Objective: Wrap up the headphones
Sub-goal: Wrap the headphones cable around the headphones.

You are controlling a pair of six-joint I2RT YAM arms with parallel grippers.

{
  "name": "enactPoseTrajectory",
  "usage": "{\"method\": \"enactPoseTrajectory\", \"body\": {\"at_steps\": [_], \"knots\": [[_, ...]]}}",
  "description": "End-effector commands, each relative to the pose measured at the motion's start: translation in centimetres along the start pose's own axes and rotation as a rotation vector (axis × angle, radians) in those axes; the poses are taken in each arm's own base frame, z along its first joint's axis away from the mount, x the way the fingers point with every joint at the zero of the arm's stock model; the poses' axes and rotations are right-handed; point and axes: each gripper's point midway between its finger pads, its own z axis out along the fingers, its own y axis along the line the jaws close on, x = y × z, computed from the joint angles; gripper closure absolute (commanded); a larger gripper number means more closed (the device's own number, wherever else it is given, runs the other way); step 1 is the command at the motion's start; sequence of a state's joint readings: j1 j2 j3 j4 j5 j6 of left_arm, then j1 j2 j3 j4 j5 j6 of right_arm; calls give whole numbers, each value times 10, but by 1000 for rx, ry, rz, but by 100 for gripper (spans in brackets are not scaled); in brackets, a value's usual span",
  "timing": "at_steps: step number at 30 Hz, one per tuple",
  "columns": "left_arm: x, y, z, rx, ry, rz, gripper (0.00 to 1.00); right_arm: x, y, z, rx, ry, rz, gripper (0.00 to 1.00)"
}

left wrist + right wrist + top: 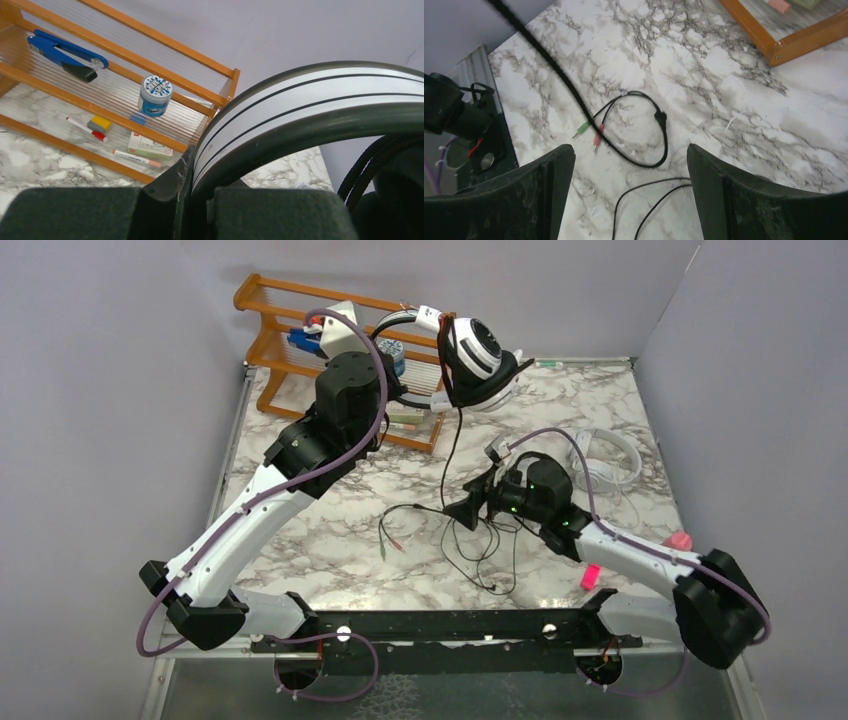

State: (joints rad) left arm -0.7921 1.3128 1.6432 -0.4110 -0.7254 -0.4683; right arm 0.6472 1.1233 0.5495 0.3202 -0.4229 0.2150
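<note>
White headphones with black ear pads (478,355) hang in the air at the back of the table. My left gripper (388,342) is shut on their striped white headband (310,97). Their black cord (455,455) drops to the marble table and lies in one short curve, ending in a green plug (583,128) and a red plug (597,138), beside the loose loops of another cord. Low over those loops, my right gripper (465,512) stands open; in the right wrist view the right gripper (630,165) has only thin cord strands (651,197) on the table beneath it. All-white headphones (605,458) lie at the right.
An orange wooden rack (275,315) stands at the back left, holding a blue tool (65,52), a blue-labelled jar (155,95), markers and a small box. Two pink items (590,577) sit near the right arm. Grey walls close in both sides.
</note>
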Motion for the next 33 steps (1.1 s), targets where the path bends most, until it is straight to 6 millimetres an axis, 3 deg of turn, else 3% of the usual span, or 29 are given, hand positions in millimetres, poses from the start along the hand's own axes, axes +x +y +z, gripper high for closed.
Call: {"method": "enactPoseTrajectory", "body": {"at_steps": [1,6,11,18,21,27,31,33], "knots": [[-54,-22,-20,109,-90,-179,100,-63,8,27,-93,-326,-171,14],[-59,-26,-21,126,-88,-176,100,-42,5,61,-128,-312,-170,18],[-67,-31,-25,151,-92,-198,100,-30,14,75,-176,-313,-136,27],[-78,-52,-35,261,-72,-236,100,-8,18,94,-248,-246,-1,64],[-86,-66,-46,353,-62,-245,100,-5,6,91,-169,-246,52,87],[-100,-93,-90,624,-46,-141,100,-1,-18,70,-22,-152,49,97],[-77,-111,-123,854,34,29,100,-4,-38,46,45,-101,75,100],[-55,-104,-131,889,98,130,100,-9,-45,31,48,-81,94,100]]}}
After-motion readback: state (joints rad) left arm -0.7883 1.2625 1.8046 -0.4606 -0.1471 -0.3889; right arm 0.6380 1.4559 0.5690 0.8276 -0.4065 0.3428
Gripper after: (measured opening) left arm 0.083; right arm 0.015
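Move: The headphones' hanging cable runs down about 7 cm to the right hand's left, 3 cm ahead and 3 cm below. The cable's plugs lie on the table some 15 cm left of that hand, 4 cm back and 14 cm below; a loose thin cable lies 7 cm right, 2 cm back, at table height; the held ear cups hang about 8 cm ahead, 2 cm right and 28 cm up. From the left hand the cable's grasping place is about 11 cm right, 3 cm back and 29 cm below. The hanging cable is met by the open right hand, which reaches some 8 cm left, a little forward and down, shuts its fingers on the cable, then draws it back about 5 cm to the right while rising slightly. The left hand keeps its grip on the headband and lifts the headphones about 7 cm, drawing them back and right and turning them clockwise some 30 degrees, mostly late. ##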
